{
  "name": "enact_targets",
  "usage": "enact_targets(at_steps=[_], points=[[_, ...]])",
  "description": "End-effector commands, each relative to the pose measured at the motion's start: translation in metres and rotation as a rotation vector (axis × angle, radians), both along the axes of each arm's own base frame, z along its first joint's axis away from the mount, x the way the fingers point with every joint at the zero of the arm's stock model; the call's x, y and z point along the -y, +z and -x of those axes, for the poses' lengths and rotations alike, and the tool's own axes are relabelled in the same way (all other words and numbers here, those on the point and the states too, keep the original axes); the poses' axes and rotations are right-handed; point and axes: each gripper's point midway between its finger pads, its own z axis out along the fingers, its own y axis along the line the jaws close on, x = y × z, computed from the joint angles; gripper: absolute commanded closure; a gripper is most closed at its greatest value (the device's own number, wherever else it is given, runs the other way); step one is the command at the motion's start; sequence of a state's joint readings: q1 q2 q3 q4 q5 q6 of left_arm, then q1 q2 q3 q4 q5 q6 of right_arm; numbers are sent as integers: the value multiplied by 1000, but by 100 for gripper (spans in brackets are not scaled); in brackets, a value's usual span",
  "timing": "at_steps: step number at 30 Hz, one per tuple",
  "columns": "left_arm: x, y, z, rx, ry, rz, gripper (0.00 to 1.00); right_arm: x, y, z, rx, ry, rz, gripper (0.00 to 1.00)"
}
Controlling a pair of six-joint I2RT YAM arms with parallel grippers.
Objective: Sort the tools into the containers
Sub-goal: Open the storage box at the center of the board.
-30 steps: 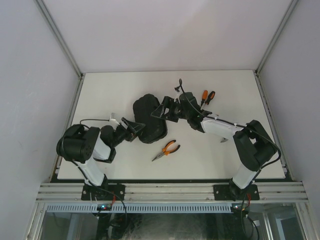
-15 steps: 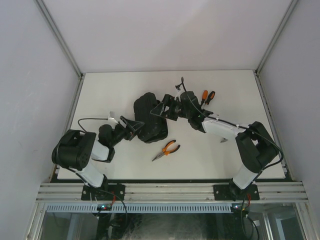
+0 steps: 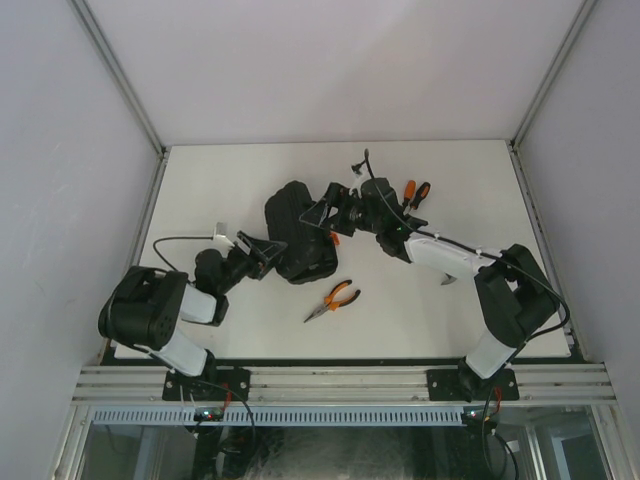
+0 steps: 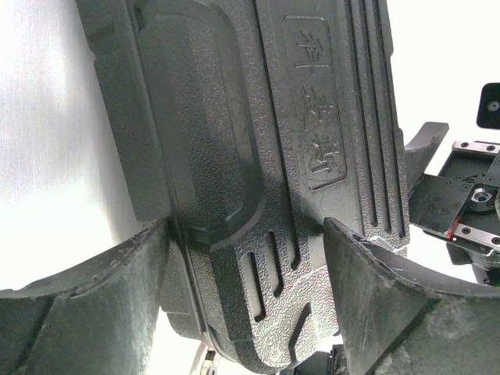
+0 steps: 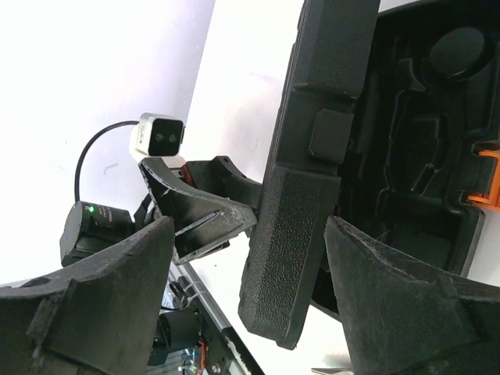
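The black tool case (image 3: 288, 212) lies mid-table with its lid tilted up. In the right wrist view the lid's edge (image 5: 301, 234) stands between the fingers of my open right gripper (image 5: 250, 234) with a gap on each side. The moulded slots (image 5: 406, 148) and orange latch (image 5: 488, 176) show to its right. My left gripper (image 4: 248, 234) is open around the case's near end (image 4: 234, 117), its left finger (image 4: 94, 297) against the case. Orange-handled pliers (image 3: 335, 298) lie in front of the case. Two screwdrivers (image 3: 412, 192) lie behind the right gripper (image 3: 322, 215).
The left gripper (image 3: 265, 255) sits at the case's left front and the right arm (image 3: 440, 255) stretches in from the right. White walls and metal rails (image 3: 130, 95) ring the table. A small grey tip (image 3: 447, 281) peeks out beside the right forearm.
My right gripper has risen a little at the case and the lid has come up, baring the orange latch. The left arm's elbow has swung left while its gripper stays at the case.
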State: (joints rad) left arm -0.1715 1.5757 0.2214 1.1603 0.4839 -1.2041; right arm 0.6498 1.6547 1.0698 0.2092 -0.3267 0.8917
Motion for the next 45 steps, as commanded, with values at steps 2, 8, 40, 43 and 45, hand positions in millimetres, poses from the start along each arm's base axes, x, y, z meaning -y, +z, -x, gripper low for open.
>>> enact_targets(at_steps=[2,8,40,43,45], points=[[20,75,16,284,-128,91,32,-35,29,49,-22,184,-86,24],[20,67,15,261,-127,86,44,-40,39,53,-9,213,-96,24],[10,4,20,103,-93,11,100,-63,-1,88,-75,306,-15,24],[5,-6,20,70,-77,6,99,-63,-6,86,-73,301,-2,24],[1,-12,20,47,-62,4,97,-63,-12,84,-76,295,15,24]])
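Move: The partly raised storage box has its middle about 6 cm ahead of my left hand, 5 cm to its right and a touch lower; that hand's spread fingers already hold the near-left end. From my right hand, whose spread fingers straddle the lid's free edge, the box's middle is some 3 cm left, 1 cm back and 10 cm below. The pliers lie about 14 cm right of my left hand, 10 cm back and 9 cm down. With my right fingers still spread, one inside the lid, I lift about 2.5 cm leftward, then sweep back and left past the opening, sinking some 4 cm and turning about 15 degrees counter-clockwise, to swing the lid over. My left hand first eases back while gripping, then comes off the box's end; its fingers snap shut on nothing and it hops up about 2 cm before sinking again. ##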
